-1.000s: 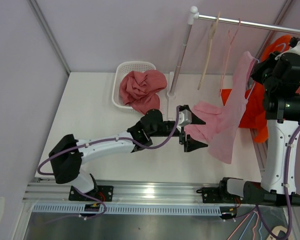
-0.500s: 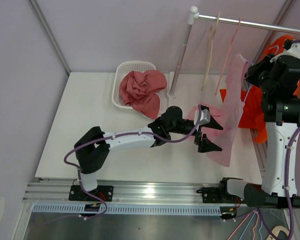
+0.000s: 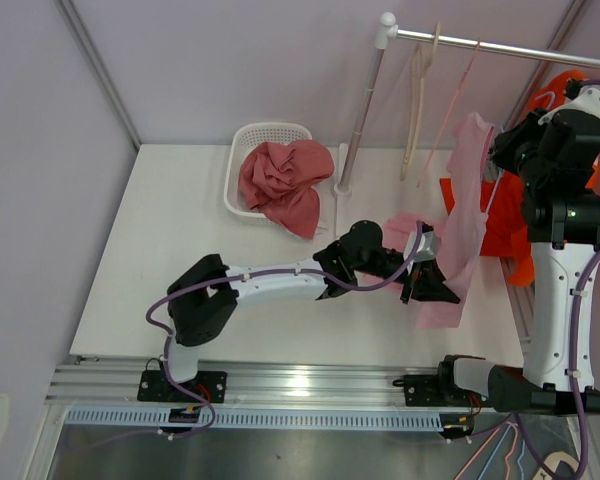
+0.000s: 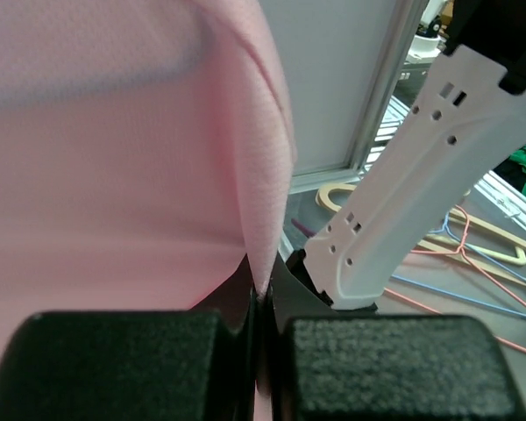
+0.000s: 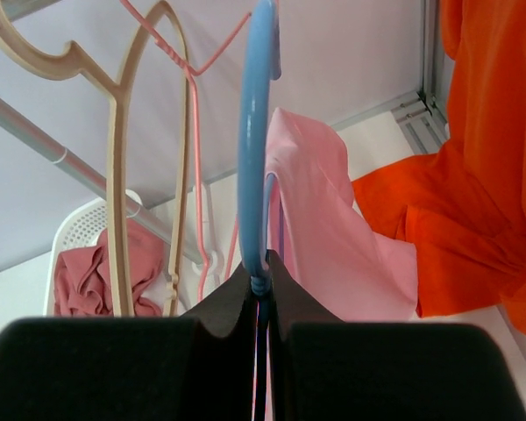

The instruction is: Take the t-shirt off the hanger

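A light pink t-shirt hangs from a blue hanger held up at the right of the table. My right gripper is shut on the blue hanger, its jaws pinching the hanger's rod in the right wrist view. The pink t-shirt drapes just behind it. My left gripper is shut on the lower part of the pink t-shirt; in the left wrist view a fold of the t-shirt runs down between the closed jaws of my left gripper.
A white basket holds a dark red garment at the back. A rack pole carries a rail with a beige hanger and a pink wire hanger. An orange garment lies at the right.
My left arm has stretched further right and forward, and its gripper has closed on the pink t-shirt. The right gripper shifted slightly left with the hanger, then held still.
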You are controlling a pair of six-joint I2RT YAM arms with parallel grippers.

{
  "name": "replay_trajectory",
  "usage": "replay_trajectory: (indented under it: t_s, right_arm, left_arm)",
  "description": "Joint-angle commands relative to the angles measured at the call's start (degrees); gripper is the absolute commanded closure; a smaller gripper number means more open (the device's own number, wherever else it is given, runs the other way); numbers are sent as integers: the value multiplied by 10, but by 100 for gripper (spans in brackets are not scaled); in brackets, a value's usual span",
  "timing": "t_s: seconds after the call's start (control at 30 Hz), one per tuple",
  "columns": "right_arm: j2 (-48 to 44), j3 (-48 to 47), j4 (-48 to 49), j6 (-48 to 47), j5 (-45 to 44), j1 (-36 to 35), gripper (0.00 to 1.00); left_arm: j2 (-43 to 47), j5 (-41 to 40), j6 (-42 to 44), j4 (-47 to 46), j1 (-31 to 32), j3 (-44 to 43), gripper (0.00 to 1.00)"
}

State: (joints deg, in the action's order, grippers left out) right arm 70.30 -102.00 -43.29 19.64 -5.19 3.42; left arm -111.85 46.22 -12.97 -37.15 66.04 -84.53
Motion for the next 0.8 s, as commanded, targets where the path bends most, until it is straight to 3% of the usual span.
replay_trajectory:
  t_s: [0.0,0.1,0.23,0.37,0.57,0.67,0.77]
  right_arm:
    - [19,-43,8,-4,-14,0,100]
    - [40,-58,5,-9,-20,6,100]
    - [74,-99,-21,-14,-18,11,100]
    - [72,-97,-29,-18,-31,13,100]
    - [54,-84,-21,-22,-12,47,100]
    - [55,-83,-21,-21,-3,51,100]
    - [54,-81,-23,-16,19,48,100]
  left_arm:
    - [66,21,15,-24,17,37,99]
    - [84,15,5,-60,38,76,99]
    - [44,43,-32,-85,71,77,99]
    - [-23,102,-174,-294,70,98,99]
    - [-57,221,-311,-400,59,67,99]
    - [-50,249,-312,-380,58,75,99]
    - [-28,188,-248,-309,42,110,99]
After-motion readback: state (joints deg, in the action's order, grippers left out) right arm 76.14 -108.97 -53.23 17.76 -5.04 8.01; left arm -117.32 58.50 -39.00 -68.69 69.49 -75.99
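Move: The left hand, fingers shut on a bunch of the pink t-shirt, has the blue hanger about 22 cm ahead, 5 cm right and 8 cm above; the t-shirt's middle is about 12 cm ahead, straight in line and 4 cm lower. The right hand pinches that hanger by its neck, the hanger's middle about 8 cm below, 2 cm left and 1 cm back. From the right hand, the bare pink hanger is 10 cm ahead and 8 left, the orange shirt 8 ahead, 10 right and 18 below. Keeping its pinch on the t-shirt, the left hand first eases left, then drags the cloth back towards the bases, about 8 cm in all and away from the blue hanger, ending some 3 cm to the left and a little lower, its wrist turning about 20 degrees clockwise and tilting over. The right hand keeps hold of the hanger neck, dipping forward and down with its fingers tipping about 10 degrees downward, then draws back and to the right, ending about 3 cm right and 2 to 3 cm lower. ##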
